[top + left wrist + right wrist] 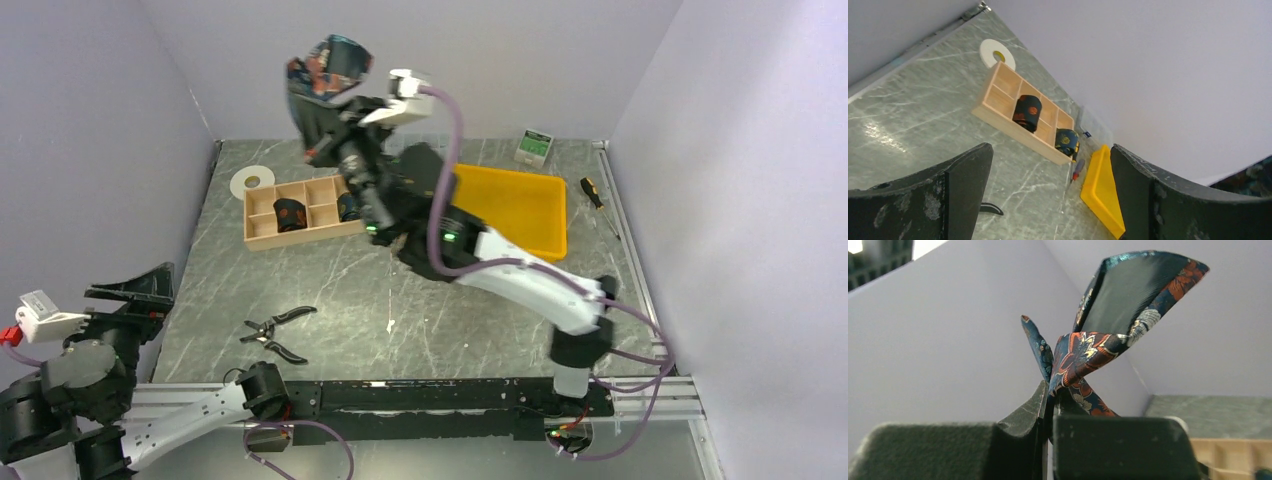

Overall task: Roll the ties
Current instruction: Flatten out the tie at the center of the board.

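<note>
My right gripper (332, 128) is raised high over the back left of the table, shut on a loose dark floral tie (325, 75). In the right wrist view the tie (1088, 350) is pinched between the jaws (1048, 397) and loops upward in folds. Two rolled ties (290, 214) (348, 207) sit in compartments of the wooden divider box (262, 238); the left wrist view shows both coils (1027, 112) (1067, 141) in the box (998, 95). My left gripper (135, 292) hangs at the table's left edge, open with nothing between its fingers (1050, 167).
A yellow tray (540, 225) lies right of the box, with a screwdriver (592, 192) and a small packet (535, 147) beyond it. A white tape roll (252, 180) is behind the box. Black-handled pliers (275, 335) lie near the front. Another small screwdriver (1077, 169) lies between box and tray.
</note>
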Action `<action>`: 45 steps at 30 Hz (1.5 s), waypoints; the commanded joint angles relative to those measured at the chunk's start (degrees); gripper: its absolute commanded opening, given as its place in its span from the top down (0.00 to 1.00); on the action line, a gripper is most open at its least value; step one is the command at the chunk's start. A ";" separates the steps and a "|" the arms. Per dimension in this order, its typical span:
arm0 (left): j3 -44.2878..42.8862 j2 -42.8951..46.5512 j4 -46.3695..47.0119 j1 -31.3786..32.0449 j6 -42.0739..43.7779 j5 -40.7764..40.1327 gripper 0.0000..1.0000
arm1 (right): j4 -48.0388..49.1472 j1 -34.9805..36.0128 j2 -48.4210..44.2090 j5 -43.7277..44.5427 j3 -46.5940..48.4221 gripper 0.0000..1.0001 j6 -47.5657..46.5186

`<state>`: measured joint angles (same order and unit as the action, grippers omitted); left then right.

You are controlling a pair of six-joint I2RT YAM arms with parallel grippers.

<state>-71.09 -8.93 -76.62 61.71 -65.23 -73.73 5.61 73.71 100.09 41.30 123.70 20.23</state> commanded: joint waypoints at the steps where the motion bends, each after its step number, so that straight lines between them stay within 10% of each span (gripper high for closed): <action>1: -0.81 -2.59 -14.60 0.23 -14.58 -7.25 0.07 | 3.01 4.26 14.30 2.36 24.32 1.00 1.67; 4: -1.17 -1.80 -19.58 0.09 -19.52 -8.63 0.07 | 8.19 7.21 20.75 1.67 32.90 1.00 -2.03; 10: 0.91 3.71 -9.20 0.10 -6.62 -10.39 0.08 | 14.62 7.22 11.09 8.84 16.47 1.00 -4.66; 20: 5.35 0.41 -9.26 0.13 -8.71 -11.03 0.07 | 23.31 -5.61 -18.11 27.05 -32.31 1.00 -4.97; 35: 14.05 -17.62 -1.92 0.08 -16.88 -1.05 0.07 | -76.17 -27.48 -43.23 27.45 -64.46 1.00 85.49; 45: 33.08 -25.94 40.54 0.07 9.57 18.44 0.06 | -91.06 -30.66 -44.93 22.28 -75.82 1.00 100.60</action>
<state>-41.76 -33.15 -57.76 61.71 -68.49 -65.73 -77.23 45.41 58.11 63.99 50.28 112.57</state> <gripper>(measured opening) 0.934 0.036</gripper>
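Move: My right hand already pinches the tie high in the air; the center of the board, where it is to lie, is some 60 cm below, about 14 cm to the right and 6 cm ahead. From that hand, also down on the table, the yellow bin is about 25 cm ahead and 27 cm right, and the screwdrivers some 23 cm ahead, straight on. From my left hand that center spot is roughly 16 cm ahead, 49 cm right and 34 cm down. I swing my right hand about 10 cm left and a little back, then whip it some 50 cm right and 40 cm down, bowing forward and then back, fingers shut on the tie and tipping downward as they turn clockwise, to lay it out across the board. My empty left hand, open, first drifts a few cm left and then comes some 20 cm right, down and forward, towards the tie. ##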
